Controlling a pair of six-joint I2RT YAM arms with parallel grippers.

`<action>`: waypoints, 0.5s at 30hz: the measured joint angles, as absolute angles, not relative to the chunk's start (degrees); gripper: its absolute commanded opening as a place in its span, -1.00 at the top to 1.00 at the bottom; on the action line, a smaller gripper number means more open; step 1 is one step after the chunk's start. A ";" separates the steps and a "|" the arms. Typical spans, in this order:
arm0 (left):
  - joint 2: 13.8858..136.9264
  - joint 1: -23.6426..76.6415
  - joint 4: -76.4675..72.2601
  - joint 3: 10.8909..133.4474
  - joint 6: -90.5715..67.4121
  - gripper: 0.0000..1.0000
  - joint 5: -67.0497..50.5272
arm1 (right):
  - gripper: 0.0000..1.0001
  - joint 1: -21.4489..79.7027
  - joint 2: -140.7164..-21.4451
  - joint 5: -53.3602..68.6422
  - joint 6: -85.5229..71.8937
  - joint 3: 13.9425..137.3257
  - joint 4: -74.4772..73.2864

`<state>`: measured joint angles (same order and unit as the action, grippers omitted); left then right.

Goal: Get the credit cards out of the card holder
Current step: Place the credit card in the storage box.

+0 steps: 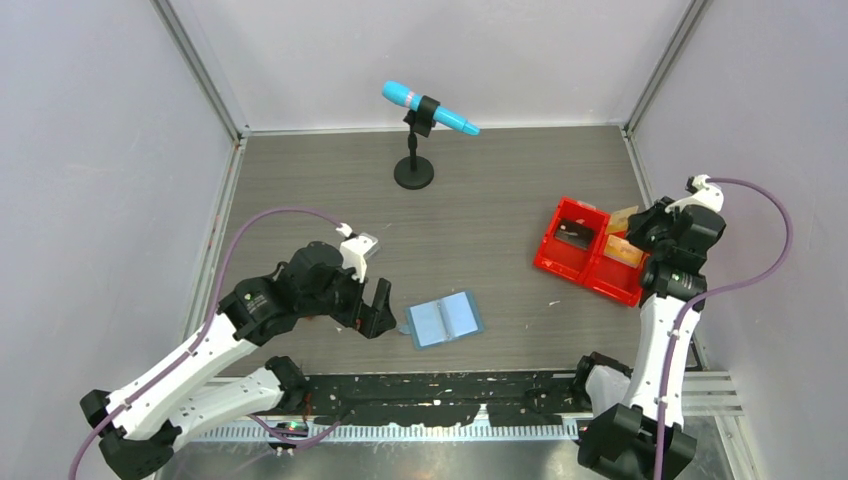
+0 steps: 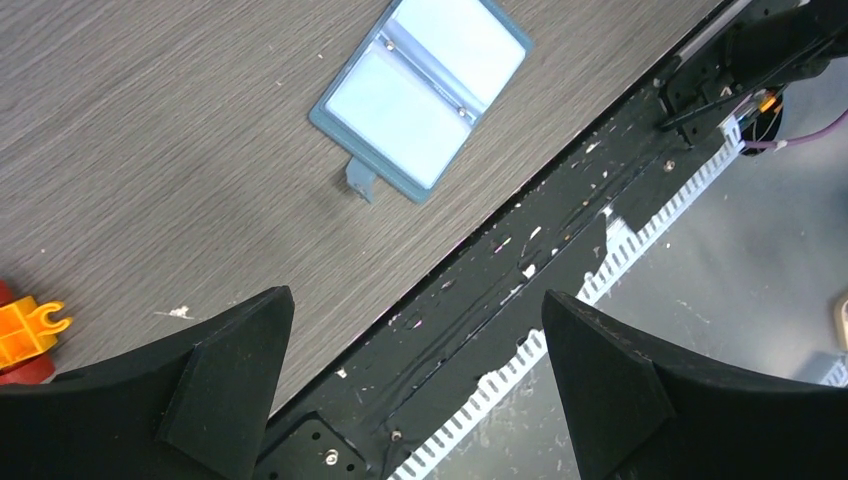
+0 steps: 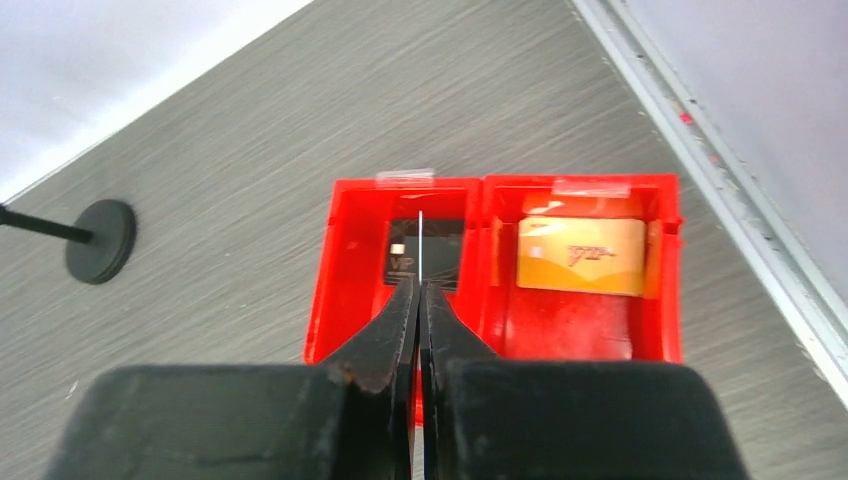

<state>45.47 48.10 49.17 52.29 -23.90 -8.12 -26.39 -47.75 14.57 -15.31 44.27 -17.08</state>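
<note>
The teal-blue card holder (image 1: 445,320) (image 2: 420,90) lies open on the table, its pale blue pockets facing up. My left gripper (image 1: 372,312) (image 2: 418,298) hovers open just left of it, with nothing between the fingers. My right gripper (image 1: 640,232) (image 3: 421,285) hangs over the red bin (image 1: 553,255) (image 3: 350,290), shut on a thin credit card (image 3: 421,240) that I see edge-on at its tips. A dark credit card (image 3: 445,262) lies in the bin's left compartment. In the right compartment lies an orange-gold credit card (image 3: 580,256) (image 1: 622,250).
A blue microphone (image 1: 425,108) on a black stand (image 1: 414,175) is at the back centre. A small chunky orange object (image 2: 25,330) sits on the table under my left arm. Walls close the table on the left, back and right; a black rail (image 1: 440,395) runs along the front.
</note>
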 measured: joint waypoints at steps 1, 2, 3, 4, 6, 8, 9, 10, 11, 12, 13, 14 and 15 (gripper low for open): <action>45.47 48.10 49.28 52.34 -23.83 -0.99 -8.05 | 0.90 -27.22 -48.25 14.39 -14.68 44.73 -17.63; 45.47 48.10 49.58 52.40 -23.46 -0.99 -7.92 | 0.90 -28.03 -48.77 14.17 -13.98 45.06 -18.06; 45.47 48.10 49.87 52.42 -23.27 -0.98 -7.86 | 0.90 -28.75 -49.32 14.00 -13.30 45.36 -18.61; 45.47 48.10 50.11 52.42 -23.11 -0.99 -7.62 | 0.90 -29.52 -49.95 13.76 -12.51 45.63 -19.09; 45.47 48.10 50.61 52.42 -22.76 -0.99 -7.40 | 0.90 -30.87 -51.42 13.37 -10.98 46.26 -20.29; 45.47 48.10 50.74 52.42 -22.41 -0.99 -7.20 | 0.90 -32.10 -52.86 13.17 -9.93 47.00 -21.43; 45.45 48.10 50.76 52.42 -22.26 -0.98 -7.14 | 0.90 -32.69 -53.65 13.17 -9.45 47.35 -21.91; 45.43 48.10 50.76 52.42 -22.24 -0.99 -7.09 | 0.90 -33.12 -54.15 13.15 -9.13 47.53 -22.13; 45.34 48.10 50.81 52.42 -22.24 -0.98 -7.05 | 0.90 -33.63 -54.70 13.17 -8.84 47.70 -22.44; 45.17 48.10 50.81 52.42 -22.24 -0.99 -6.96 | 0.90 -34.04 -55.16 13.17 -8.60 47.70 -22.50; 44.91 48.10 50.78 52.42 -22.24 -0.99 -6.72 | 0.90 -34.39 -55.61 13.17 -8.34 47.72 -22.65; 44.66 48.10 50.78 52.42 -22.26 -0.99 -6.55 | 0.90 -34.70 -56.07 13.19 -8.03 47.77 -22.83; 44.31 48.10 50.74 52.42 -22.31 -0.99 -6.28 | 0.90 -34.85 -56.53 13.19 -7.84 47.79 -22.92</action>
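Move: Under the right hand and slightly to its right lies the storage box. Its right compartment, where the held yellow card is headed, has its middle about 5 cm to the right, 1 cm back and 18 cm below. The yellow card already in it lies about 5 cm right and 2 cm ahead; the black card in the left compartment is some 6 cm ahead and 6 cm left. From the left hand, the right compartment lies roughly 17 cm ahead and 53 cm right, 15 cm below. Swinging about 5 cm to its right and sinking nearly 4 cm, the right hand brings the held yellow card over the box's right compartment, drawing back slightly as it goes. The sideways travel slows while the wrist tips the fingers down by some 10 degrees and turns a little clockwise; the fingers stay shut on the card. ##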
